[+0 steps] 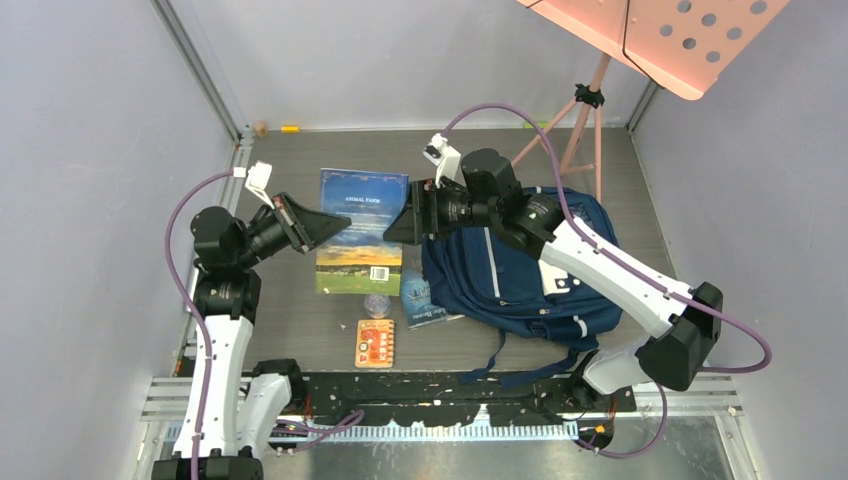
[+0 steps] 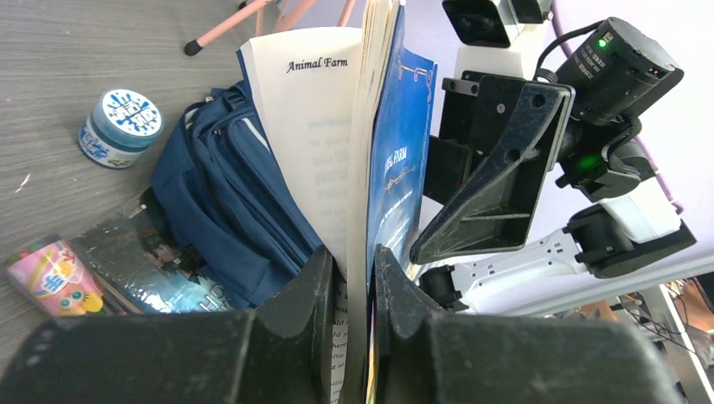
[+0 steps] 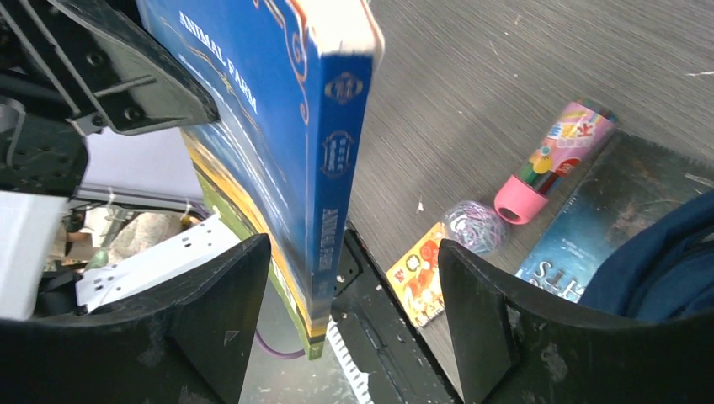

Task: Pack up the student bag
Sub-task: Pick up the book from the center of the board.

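Note:
My left gripper (image 1: 322, 228) (image 2: 354, 263) is shut on one edge of a blue "Animal Farm" book (image 1: 364, 228) (image 2: 397, 143), pinching its cover and some pages; the title page flares open. My right gripper (image 1: 398, 226) (image 3: 345, 290) is open at the book's opposite edge. The book's spine (image 3: 338, 168) stands between its fingers (image 3: 226, 313), nearer the left one, with a gap on both sides. The student bag (image 1: 520, 272) (image 2: 226, 200) (image 3: 665, 261), navy with pale stripes, lies right of the book, under the right arm.
A second dark blue book (image 1: 420, 302) (image 3: 572, 252) pokes out from under the bag. Near it lie an orange card pack (image 1: 375, 343) (image 3: 417, 273), a ball of clips (image 1: 377, 303) (image 3: 476, 225), a pink crayon tube (image 3: 556, 151) and a blue-lidded jar (image 2: 120, 126). A pink music stand (image 1: 598, 100) stands at the back right.

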Robot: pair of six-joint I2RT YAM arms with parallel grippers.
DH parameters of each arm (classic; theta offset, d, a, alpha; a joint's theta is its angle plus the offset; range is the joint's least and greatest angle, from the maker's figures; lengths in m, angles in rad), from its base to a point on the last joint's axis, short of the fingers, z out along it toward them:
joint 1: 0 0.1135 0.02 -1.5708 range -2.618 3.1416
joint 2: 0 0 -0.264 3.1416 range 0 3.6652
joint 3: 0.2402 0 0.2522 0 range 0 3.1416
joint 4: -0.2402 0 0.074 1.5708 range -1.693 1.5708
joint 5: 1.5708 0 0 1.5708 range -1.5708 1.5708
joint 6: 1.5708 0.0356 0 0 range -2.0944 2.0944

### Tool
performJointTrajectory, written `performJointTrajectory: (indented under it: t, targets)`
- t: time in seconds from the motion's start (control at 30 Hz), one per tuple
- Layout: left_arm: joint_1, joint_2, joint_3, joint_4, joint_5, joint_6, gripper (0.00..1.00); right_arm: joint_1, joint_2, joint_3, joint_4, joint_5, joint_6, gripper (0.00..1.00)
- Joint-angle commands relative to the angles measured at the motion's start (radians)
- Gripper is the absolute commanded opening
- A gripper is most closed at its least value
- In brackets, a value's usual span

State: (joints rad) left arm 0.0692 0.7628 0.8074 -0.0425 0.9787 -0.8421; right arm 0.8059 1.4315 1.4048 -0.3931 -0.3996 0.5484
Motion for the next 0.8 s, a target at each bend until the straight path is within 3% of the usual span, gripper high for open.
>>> performJointTrajectory:
  t: [0.0,0.17,0.23,0.3,0.33,0.37,0.47,0.53,0.63,0.77]
  targets:
    - [-0.009,-0.013,0.01,0.131,0.049,-0.056,0.0,0.007,-0.045,-0.02,0.162,-0.029,0.087,0.76]
    - [-0.016,-0.01,0.01,0.144,0.056,-0.061,0.0,0.021,-0.018,0.0,0.218,-0.038,0.124,0.65]
    - [-0.018,-0.006,0.008,0.148,0.062,-0.061,0.0,0.024,-0.016,-0.002,0.247,-0.037,0.145,0.5]
    - [-0.021,0.003,0.006,0.148,0.071,-0.059,0.0,0.024,-0.03,-0.009,0.275,-0.018,0.156,0.18]
    - [-0.021,0.008,0.008,0.139,0.08,-0.05,0.01,0.024,-0.037,-0.012,0.281,-0.005,0.154,0.11]
    - [-0.021,0.015,0.016,0.112,0.089,-0.029,0.1,0.025,-0.055,-0.019,0.277,0.031,0.141,0.03]
    - [-0.021,0.031,0.056,-0.039,0.078,0.105,0.52,0.024,-0.101,-0.026,0.241,0.088,0.096,0.01]
    - [-0.021,0.035,0.08,-0.119,0.041,0.172,0.73,0.024,-0.134,-0.024,0.212,0.103,0.062,0.0]
    - [-0.021,0.04,0.084,-0.122,0.023,0.183,0.88,0.024,-0.184,-0.027,0.19,0.09,0.023,0.0]
    - [-0.021,0.067,0.081,-0.068,0.085,0.154,0.96,0.024,-0.228,-0.029,0.191,0.038,0.003,0.0]
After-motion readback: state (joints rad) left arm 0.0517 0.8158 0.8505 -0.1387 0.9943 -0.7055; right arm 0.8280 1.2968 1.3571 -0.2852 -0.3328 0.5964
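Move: My left hand already grips the book, whose middle lies about 3 cm to its right and 1 cm back, at the same height. My open right hand straddles the spine side: the book's middle is some 5 cm to its left and 3 cm above. Roughly 24 cm below the right hand are the plastic ball, 5 cm left and 7 cm back, and the pencil case, 4 cm left and 1 cm ahead; the backpack's middle is about 27 cm right, level, 21 cm down. I pass the book from left to right: my right hand rises about 4 cm with a little leftward reach, fingertips tipping up some 10 degrees, and pinches the spine. Then my left fingers open wide and let go, that hand staying nearly in place, while the right draws the book about 3 cm to the right towards the backpack, rising slightly. ##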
